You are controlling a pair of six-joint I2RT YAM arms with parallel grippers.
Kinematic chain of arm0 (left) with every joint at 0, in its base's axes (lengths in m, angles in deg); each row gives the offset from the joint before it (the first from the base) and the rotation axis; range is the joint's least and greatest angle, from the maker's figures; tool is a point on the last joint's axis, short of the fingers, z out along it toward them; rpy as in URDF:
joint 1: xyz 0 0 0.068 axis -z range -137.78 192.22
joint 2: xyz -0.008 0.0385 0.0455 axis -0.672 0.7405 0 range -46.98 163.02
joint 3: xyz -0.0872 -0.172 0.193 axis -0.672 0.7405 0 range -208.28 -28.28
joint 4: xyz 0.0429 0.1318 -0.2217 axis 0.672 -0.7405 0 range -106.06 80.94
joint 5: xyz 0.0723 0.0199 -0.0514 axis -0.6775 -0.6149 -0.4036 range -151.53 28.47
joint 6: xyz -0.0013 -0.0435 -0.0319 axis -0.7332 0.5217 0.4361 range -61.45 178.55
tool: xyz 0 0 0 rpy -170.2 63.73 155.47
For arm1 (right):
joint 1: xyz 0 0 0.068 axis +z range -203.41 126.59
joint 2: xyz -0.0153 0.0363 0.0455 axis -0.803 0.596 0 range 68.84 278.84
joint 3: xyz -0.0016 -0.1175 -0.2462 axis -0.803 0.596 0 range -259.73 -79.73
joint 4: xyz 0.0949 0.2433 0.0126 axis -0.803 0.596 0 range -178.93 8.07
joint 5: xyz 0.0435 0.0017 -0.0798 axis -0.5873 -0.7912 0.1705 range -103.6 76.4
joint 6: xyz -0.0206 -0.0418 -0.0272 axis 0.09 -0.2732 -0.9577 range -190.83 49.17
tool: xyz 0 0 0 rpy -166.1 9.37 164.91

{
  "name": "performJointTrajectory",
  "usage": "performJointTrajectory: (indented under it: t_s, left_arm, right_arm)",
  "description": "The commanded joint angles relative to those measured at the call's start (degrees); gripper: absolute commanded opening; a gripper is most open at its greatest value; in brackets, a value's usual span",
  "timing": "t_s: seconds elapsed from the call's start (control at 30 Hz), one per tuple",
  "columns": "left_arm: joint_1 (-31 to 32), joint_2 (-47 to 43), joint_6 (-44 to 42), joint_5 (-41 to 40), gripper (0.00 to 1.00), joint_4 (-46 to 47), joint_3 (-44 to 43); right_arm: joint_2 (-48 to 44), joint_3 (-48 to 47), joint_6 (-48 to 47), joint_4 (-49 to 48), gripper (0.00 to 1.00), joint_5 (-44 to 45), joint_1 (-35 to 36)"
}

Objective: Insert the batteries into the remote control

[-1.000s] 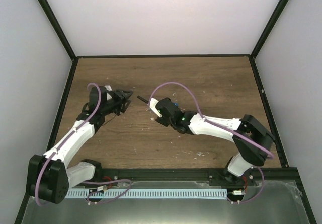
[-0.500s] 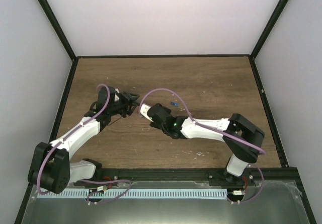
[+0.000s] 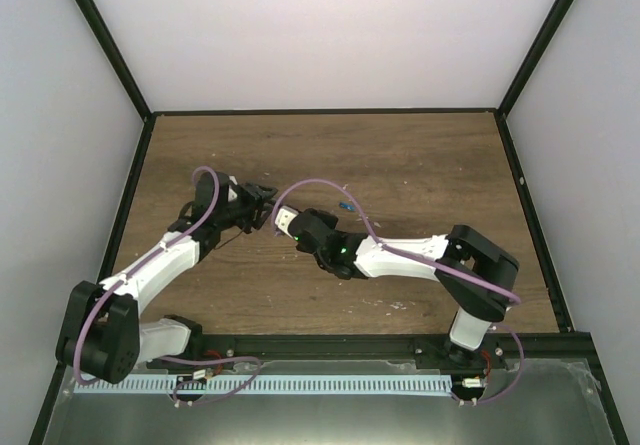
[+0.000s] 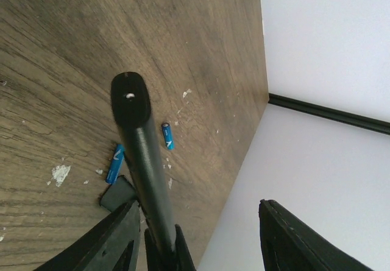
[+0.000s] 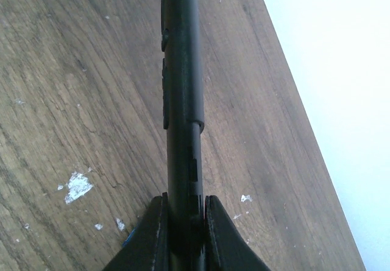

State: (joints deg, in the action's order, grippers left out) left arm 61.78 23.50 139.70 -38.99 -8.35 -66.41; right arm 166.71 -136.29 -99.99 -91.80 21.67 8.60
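My right gripper (image 5: 184, 198) is shut on the remote control (image 5: 181, 70), a slim black bar that sticks straight out from its fingers above the wood. In the left wrist view the remote control (image 4: 141, 149) points toward the camera. It passes close to the left finger of my left gripper (image 4: 197, 203), which is open with a wide gap on the other side. Two blue batteries (image 4: 115, 163) (image 4: 167, 136) lie on the table under it, one on each side. From above, one battery (image 3: 344, 206) shows behind the right arm.
A small black cover piece (image 4: 117, 195) lies on the wood by the nearer battery. White specks (image 5: 78, 186) dot the table. Both grippers (image 3: 268, 207) meet left of centre. The white back wall (image 4: 329, 39) and black frame rail (image 4: 329, 109) stand close behind.
The right arm has swung left, carrying the remote up to the left gripper. The left arm has reached slightly right to meet it. One battery is now uncovered.
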Motion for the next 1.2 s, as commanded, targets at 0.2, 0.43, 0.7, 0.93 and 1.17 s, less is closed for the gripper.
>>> performJointTrajectory:
  t_s: [0.2,0.43,0.7,0.93,1.17]
  left_arm:
    - [0.22,2.35,0.43,-0.69,0.55,-0.90,1.11]
    - [0.22,2.97,0.16,-2.23,0.52,-0.71,1.13]
    - [0.23,3.59,0.17,-2.34,0.34,0.14,0.96]
    - [0.22,4.09,-0.20,-1.63,0.24,0.90,0.43]
    - [0.22,4.56,-0.42,-1.13,0.14,1.79,0.52]
  right_arm:
    - [-2.25,-0.86,-1.55,-4.47,0.01,2.34,1.06]
    - [-2.60,-0.31,-2.26,-5.12,0.01,1.30,2.37]
    - [-0.93,0.04,-3.02,-4.63,0.01,3.04,2.64]
    - [0.40,0.00,-3.52,-4.36,0.01,4.36,2.66]
    - [-0.15,0.67,-3.56,-5.36,0.01,4.93,2.72]
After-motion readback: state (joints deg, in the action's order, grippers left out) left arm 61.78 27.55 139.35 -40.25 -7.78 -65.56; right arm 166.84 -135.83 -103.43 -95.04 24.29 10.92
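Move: The remote is already clamped by one end in the right fingers and reaches left and somewhat forward. Its middle is about 4 cm left, 2 cm ahead and 1 cm above the right hand, and about 1 cm back, 3 cm right and 3 cm below the left. On the table, some 12 cm below the right hand, one battery lies 5 cm ahead, 5 cm right, the other 10 and 10; the battery cover is 2 cm ahead, 7 cm right. The remote's free end is taken between the left hand's half-open fingers: the left hand sinks about 3 cm over it, slowing as its fingers close most of the way around the sides. The right hand keeps its grip, lifts the remote about 2 cm while easing left and a little back, then lowers it again by about 1 cm. ##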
